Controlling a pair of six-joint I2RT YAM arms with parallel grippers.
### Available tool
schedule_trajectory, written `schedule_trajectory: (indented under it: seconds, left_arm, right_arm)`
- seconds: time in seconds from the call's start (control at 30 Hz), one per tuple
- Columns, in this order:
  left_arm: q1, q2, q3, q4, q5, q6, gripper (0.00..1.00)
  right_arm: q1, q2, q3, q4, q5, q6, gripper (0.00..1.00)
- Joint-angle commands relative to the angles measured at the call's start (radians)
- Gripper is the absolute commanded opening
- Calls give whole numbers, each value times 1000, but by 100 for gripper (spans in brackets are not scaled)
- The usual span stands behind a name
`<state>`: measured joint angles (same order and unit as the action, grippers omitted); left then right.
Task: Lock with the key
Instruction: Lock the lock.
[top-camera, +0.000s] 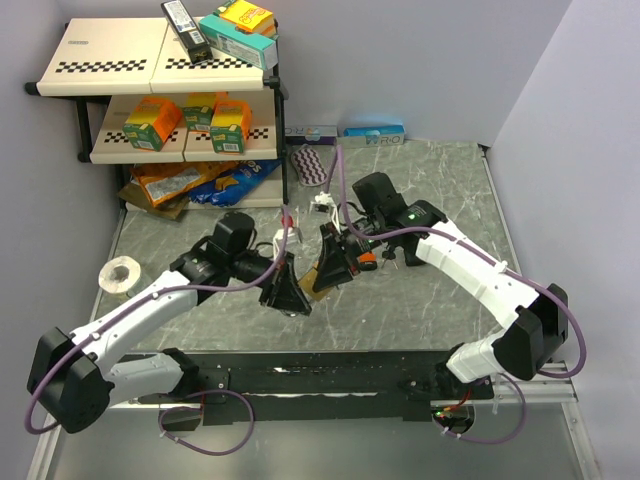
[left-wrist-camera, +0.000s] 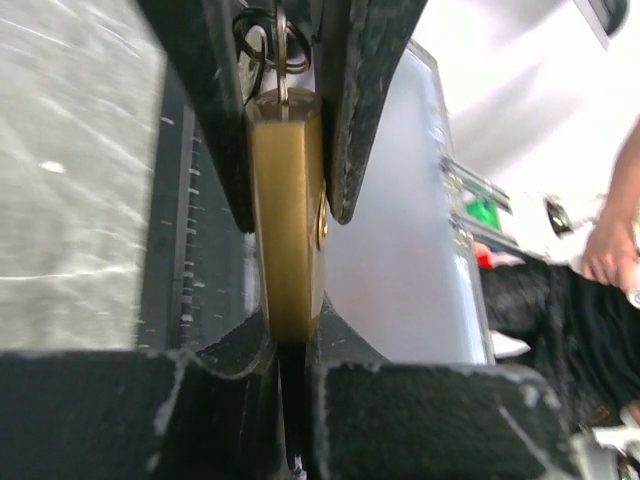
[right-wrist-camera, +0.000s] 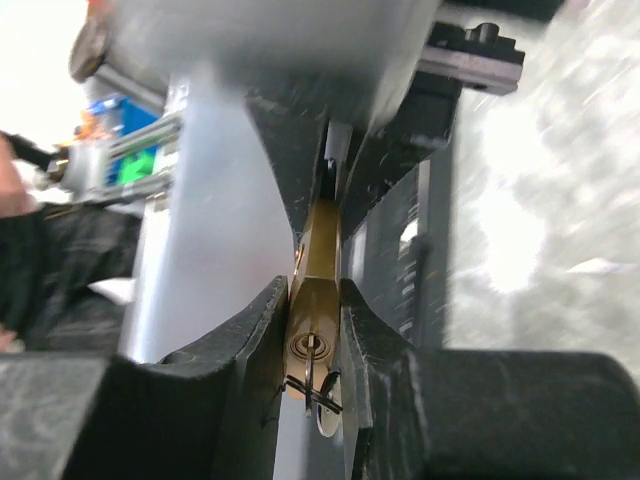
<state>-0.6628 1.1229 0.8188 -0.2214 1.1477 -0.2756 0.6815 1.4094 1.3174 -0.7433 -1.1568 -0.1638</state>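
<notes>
A brass padlock (top-camera: 318, 280) hangs above the table between both arms. In the left wrist view the padlock (left-wrist-camera: 288, 230) stands on edge, and my left gripper (left-wrist-camera: 290, 335) is shut on its near end. The right gripper's fingers (left-wrist-camera: 360, 100) clamp its far end, where the key (left-wrist-camera: 283, 55) and its ring stick out. In the right wrist view my right gripper (right-wrist-camera: 315, 300) is shut on the padlock (right-wrist-camera: 318, 270) at the keyhole end. The key (right-wrist-camera: 312, 370) sits in the keyhole with its ring hanging. From above, the left gripper (top-camera: 288, 290) and right gripper (top-camera: 335, 262) face each other.
A shelf rack (top-camera: 160, 100) with boxes stands at the back left, with snack bags (top-camera: 190, 185) under it. A tape roll (top-camera: 120, 273) lies at the left edge. A purple patterned item (top-camera: 312, 165), a small white object (top-camera: 322, 203) and a blue box (top-camera: 375, 133) lie behind the grippers.
</notes>
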Motion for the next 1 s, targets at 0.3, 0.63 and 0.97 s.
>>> schedule_trajectory:
  seconds: [0.3,0.63,0.97]
  left_arm:
    - [209,-17,131,-255,73,441,1]
    - [255,95,244,-611,87,845,1]
    - [236,77,215,-618,89,871,1]
  right_arm:
    - [-171,-53,-3,3,-87,-206,43]
    - [-231,-93,6,-12,-37,-272,66]
    - [-105,-58,-14,177,-4,-115,72]
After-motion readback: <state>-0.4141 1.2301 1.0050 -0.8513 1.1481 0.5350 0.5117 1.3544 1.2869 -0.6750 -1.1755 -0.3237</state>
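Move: The brass padlock is already shared between the hands, a key and rings at its far end: its body's middle lies about 4 cm right, 2 cm ahead and slightly above the left hand, and from the right hand about 2 cm left, 2 cm back and 1 cm below. On the table, some 20 cm lower, the small brass lock lies about 1 cm ahead and 2 cm left of the right hand, the orange lock 9 cm right and 2 cm ahead of it. Carry the padlock forward about 4 cm with both grippers, then open the right fingers wide to let go of its body and draw that hand some 4 cm right, easing slightly back left at the end. Keep the left grip on the shackle, continuing forward and pulling left and a little down, away from the right gripper, while rolling the left wrist some 15 degrees. ##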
